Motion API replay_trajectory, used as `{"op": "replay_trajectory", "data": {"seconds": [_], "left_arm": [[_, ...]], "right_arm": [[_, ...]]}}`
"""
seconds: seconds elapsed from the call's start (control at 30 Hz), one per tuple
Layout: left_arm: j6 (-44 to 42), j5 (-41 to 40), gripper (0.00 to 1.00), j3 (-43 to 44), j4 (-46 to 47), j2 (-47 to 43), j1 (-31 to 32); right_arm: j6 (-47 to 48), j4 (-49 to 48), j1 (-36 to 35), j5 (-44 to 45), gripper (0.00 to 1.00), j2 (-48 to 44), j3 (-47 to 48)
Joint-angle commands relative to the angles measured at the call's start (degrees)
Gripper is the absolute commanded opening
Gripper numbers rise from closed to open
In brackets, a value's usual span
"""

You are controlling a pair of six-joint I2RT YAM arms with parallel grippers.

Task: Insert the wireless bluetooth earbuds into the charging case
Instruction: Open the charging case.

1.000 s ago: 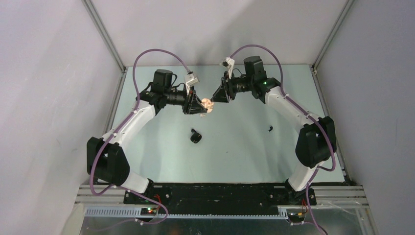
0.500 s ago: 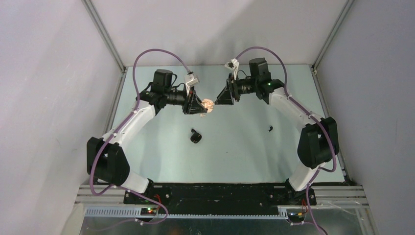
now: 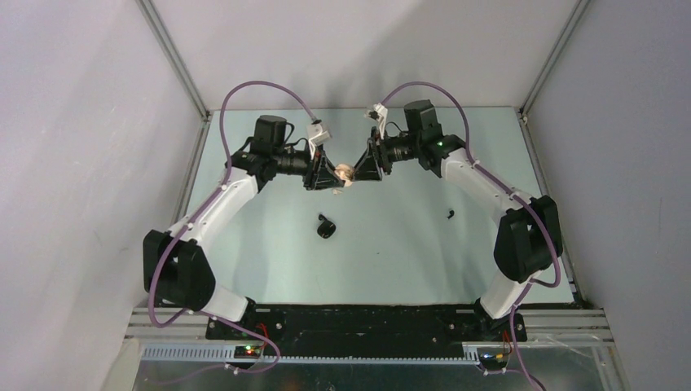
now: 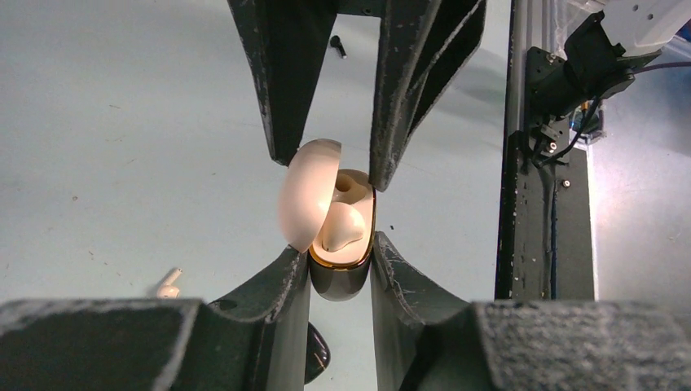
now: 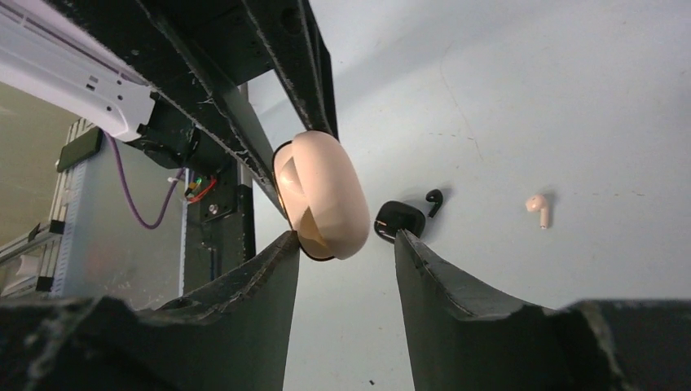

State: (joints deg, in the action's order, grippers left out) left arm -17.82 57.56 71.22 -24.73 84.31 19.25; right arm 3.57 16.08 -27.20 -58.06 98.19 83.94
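My left gripper [image 4: 338, 259] is shut on the charging case [image 4: 341, 281], a dark shell with a gold rim held above the table. Its cream lid [image 4: 305, 195] stands ajar. One cream earbud [image 4: 342, 226] sits inside, under a bare socket. My right gripper [image 5: 346, 248] is open, its fingertips either side of the case [image 5: 320, 195], and the left finger [image 5: 273, 265] is close against it. A second cream earbud [image 5: 537, 206] lies loose on the table, also seen as the earbud [image 4: 168, 283] in the left wrist view. From above, both grippers [image 3: 338, 181] [image 3: 358, 169] meet at the case [image 3: 345, 173].
A black case [image 3: 327, 230] with a black earbud [image 3: 323, 218] beside it lies mid-table. Another black earbud [image 3: 451, 215] lies to the right, near the right arm. Grey walls close in the table on three sides.
My right gripper drew back to the right, then came in again to the case, with its jaws a little wider. The left gripper held the case still.
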Motion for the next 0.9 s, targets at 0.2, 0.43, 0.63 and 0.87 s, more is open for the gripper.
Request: {"op": "replay_trajectory", "data": {"seconds": [0.2,0.43,0.63,0.87], "left_arm": [[-3.25,-0.07,0.0,-0.72,1.17,-3.41,0.57],[-3.56,0.11,0.0,-0.99,1.14,-3.7,0.62],[-3.81,0.45,0.0,-0.87,1.18,-3.47,0.64],[-2.85,-0.07,0.0,-0.71,1.05,-2.74,0.62]], "right_arm": [[-1.46,-2.16,-0.04,4.04,0.5,0.1,3.17],[-2.03,-3.14,-0.25,3.03,0.36,0.69,3.25],[-2.06,-3.23,-0.47,2.62,0.26,1.2,3.41],[-0.98,-3.56,-1.07,1.62,0.02,1.22,3.55]]}}
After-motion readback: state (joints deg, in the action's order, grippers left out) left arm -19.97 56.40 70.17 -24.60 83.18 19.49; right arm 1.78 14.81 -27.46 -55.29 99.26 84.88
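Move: The charging case is already in the left hand's fingers, its part-open lid about 1 cm ahead of the left hand point, 2 cm to its right and 1 cm higher. From the right hand, whose open fingers straddle the case, the lid lies some 2 cm to the left and level. On the table roughly 24 cm below the right hand, the white earbud is about 11 cm ahead and 6 cm left, the black case about 1 cm back and 8 cm left. The right fingertips close on the end of the part-open lid, the nearer finger coming forward against its inner side, until they pinch its edge. Meanwhile the right hand edges about 1 cm forward, carrying the lid away from the case body, and its gripper goes from half open to nearly shut. The left hand stays in place and keeps its grip on the case body. ##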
